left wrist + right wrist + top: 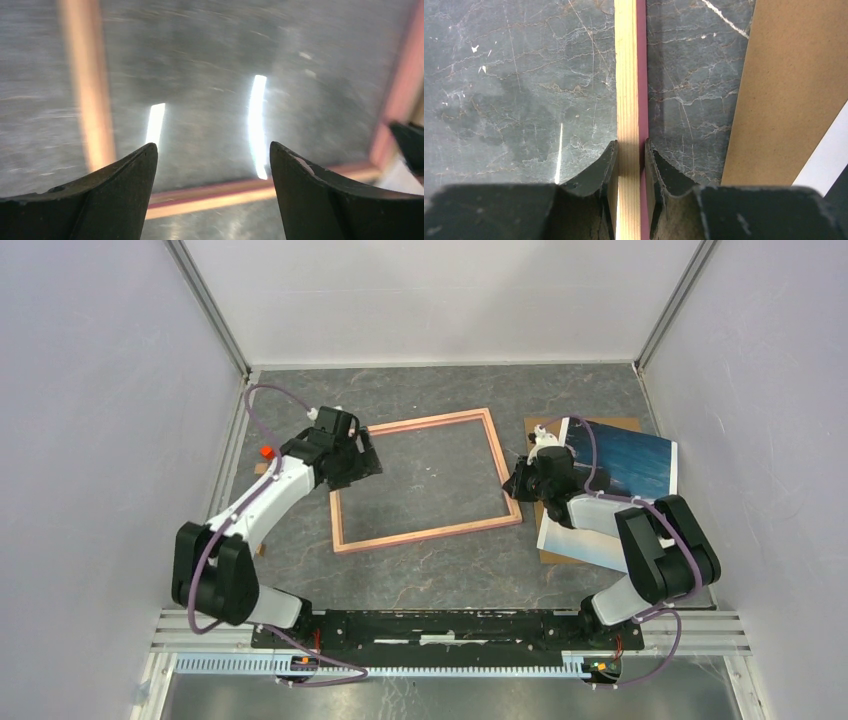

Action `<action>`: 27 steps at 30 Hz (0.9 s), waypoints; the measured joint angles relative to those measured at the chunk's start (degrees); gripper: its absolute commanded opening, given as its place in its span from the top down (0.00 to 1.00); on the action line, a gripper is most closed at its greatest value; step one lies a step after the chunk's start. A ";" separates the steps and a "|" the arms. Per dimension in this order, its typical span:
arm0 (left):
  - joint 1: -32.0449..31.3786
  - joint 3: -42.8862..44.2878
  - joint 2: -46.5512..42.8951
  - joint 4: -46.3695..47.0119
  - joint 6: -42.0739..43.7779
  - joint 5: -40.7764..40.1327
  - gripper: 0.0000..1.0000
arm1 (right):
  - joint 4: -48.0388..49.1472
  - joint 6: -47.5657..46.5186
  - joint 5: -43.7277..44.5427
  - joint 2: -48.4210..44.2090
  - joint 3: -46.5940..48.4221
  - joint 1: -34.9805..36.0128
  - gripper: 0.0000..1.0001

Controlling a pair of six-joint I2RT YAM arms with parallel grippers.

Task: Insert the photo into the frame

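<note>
The salmon-pink frame (430,533) lies flat in the middle of the table, with bare tabletop inside it. My right gripper (515,481) is shut on its right rail (626,75), one finger on each side of the wood. Over the frame's far-left corner, my left gripper (367,457) stands open and holds nothing. In the blurred left wrist view, the frame's rails (215,195) run below and beside the spread gripper (212,146). The photo (625,462), with its deep blue water, lies at the right on the brown board, and my right arm partly covers it.
The brown backing board (600,424) lies under the photo, its edge (794,90) just right of the gripped rail. A small orange-red object (266,451) sits by the left arm. White walls close in the left, back and right sides.
</note>
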 measured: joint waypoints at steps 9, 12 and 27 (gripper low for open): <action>-28.46 -1.18 -4.59 13.73 8.85 6.84 0.12 | -0.59 11.67 -2.23 -0.70 -0.66 0.72 1.00; -38.64 -3.34 -3.21 21.11 17.22 2.34 0.11 | -1.60 14.64 -2.27 -0.98 -0.61 1.77 1.00; -53.20 -11.39 14.32 49.77 60.39 -15.67 0.11 | -9.99 19.52 -0.15 -6.34 1.68 3.76 1.00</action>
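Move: The near rail of the frame, a hand's width short of its near right corner, lies some 30 cm to the right of the open left hand, 13 cm back and 8 cm lower; the corner itself is 37 cm right and 12 cm back. The left rail is about 7 cm left and 5 cm back. From the right hand, already on the right rail, that stretch of near rail is 7 cm left and 9 cm back; the photo's middle is 23 cm right, 2 cm back. The frame's right rail stays pinched in the right hand, which draws it about 3 cm left and 2 cm back, then lifts it nearly 3 cm, swinging clockwise a little and rolling its left side up. Meanwhile the open left hand leaves the left side, arcs up and over the frame some 27 cm right and 10 cm back, turning about 80 degrees clockwise, then sinks beside the near right corner, fingers still open. ##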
